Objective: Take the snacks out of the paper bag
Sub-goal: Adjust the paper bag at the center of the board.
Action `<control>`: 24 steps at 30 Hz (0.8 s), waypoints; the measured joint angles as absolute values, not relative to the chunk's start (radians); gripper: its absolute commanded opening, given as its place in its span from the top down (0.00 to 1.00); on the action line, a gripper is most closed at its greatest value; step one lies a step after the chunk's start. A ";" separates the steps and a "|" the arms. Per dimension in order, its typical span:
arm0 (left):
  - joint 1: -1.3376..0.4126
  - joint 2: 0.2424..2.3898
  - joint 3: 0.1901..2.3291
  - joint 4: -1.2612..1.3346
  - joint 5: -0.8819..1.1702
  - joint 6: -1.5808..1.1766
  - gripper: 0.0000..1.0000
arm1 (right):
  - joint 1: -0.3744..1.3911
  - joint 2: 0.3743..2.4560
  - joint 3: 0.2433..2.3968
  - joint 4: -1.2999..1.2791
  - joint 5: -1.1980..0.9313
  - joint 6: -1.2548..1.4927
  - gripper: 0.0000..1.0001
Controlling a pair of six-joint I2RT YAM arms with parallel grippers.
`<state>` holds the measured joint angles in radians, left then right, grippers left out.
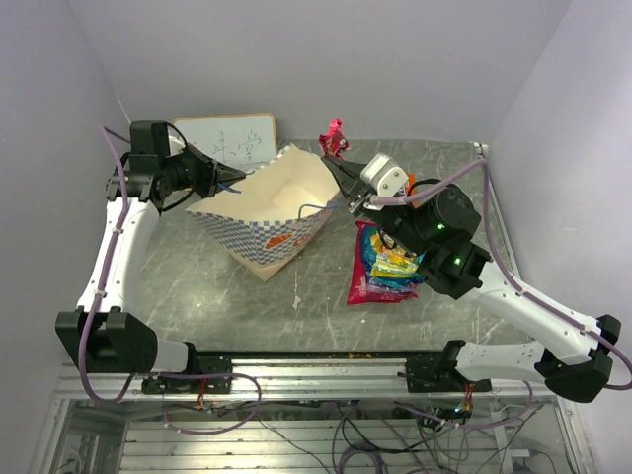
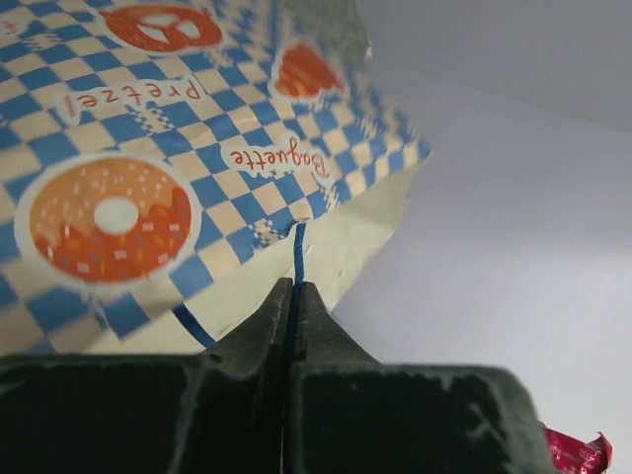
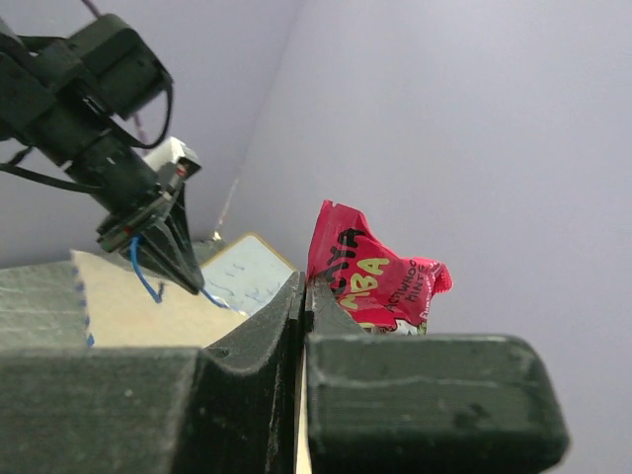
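The paper bag (image 1: 269,235) stands open at mid table, cream inside with blue-checked sides (image 2: 148,148). My left gripper (image 1: 240,177) is shut on the bag's thin blue cord handle (image 2: 298,252) at its left rim; its jaws meet on the cord (image 2: 294,286). My right gripper (image 1: 331,161) is at the bag's far right corner, shut on a small pink-red snack packet (image 1: 334,135) that sticks up above its tips (image 3: 375,267). Several snacks (image 1: 387,259) lie piled on the table right of the bag, on a large pink-red packet (image 1: 365,289). The bag's inside floor shows no packet.
A white framed writing board (image 1: 227,136) leans on the back wall behind the bag, and shows in the right wrist view (image 3: 242,272). The right arm's body (image 1: 444,237) hangs over the snack pile. Walls close in at left, back and right.
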<state>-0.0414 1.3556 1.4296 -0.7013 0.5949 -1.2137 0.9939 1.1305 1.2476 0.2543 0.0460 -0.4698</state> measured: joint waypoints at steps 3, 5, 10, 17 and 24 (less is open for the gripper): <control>-0.027 1.385 1.427 -0.701 0.593 -1.207 0.93 | 0.991 1.131 1.248 0.233 0.118 -0.471 1.00; -0.023 1.418 1.437 -0.711 0.588 -1.189 0.93 | 0.978 1.133 1.248 0.211 0.172 -0.471 1.00; 0.016 1.480 1.469 -0.742 0.566 -1.134 0.91 | 0.843 1.175 1.259 0.133 0.251 -0.413 1.00; 0.075 1.493 1.576 -0.810 0.519 -1.026 0.62 | 0.587 1.309 1.307 -0.001 0.241 -0.306 1.00; 0.097 1.525 1.720 -0.886 0.490 -0.896 0.36 | 0.328 1.493 1.355 -0.120 0.089 -0.162 1.00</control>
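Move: The left hand grips the blue handle of the paper bag; the bag's middle is about 3 cm ahead, 7 cm to its right and 18 cm below, with the whiteboard some 32 cm ahead and 8 cm left. The right hand, high up with the red Mamba pouch, has the M&M's pouch about 30 cm ahead, 21 cm right and 49 cm down. The snack pile lies 8 cm ahead and 20 cm right of this hand; the bag, 15 cm ahead and 15 cm left. Still pinching the bag's handle, the left hand goes forward and down a few centimetres, then swings left and back up, rolling its left side up about 15 degrees while the fingers open around the strap. Meanwhile the right keeps its grip on the Mamba pouch and sweeps forward, down and right, each by about 20 cm, turning clockwise and tipping down towards the M&M's pouch. ##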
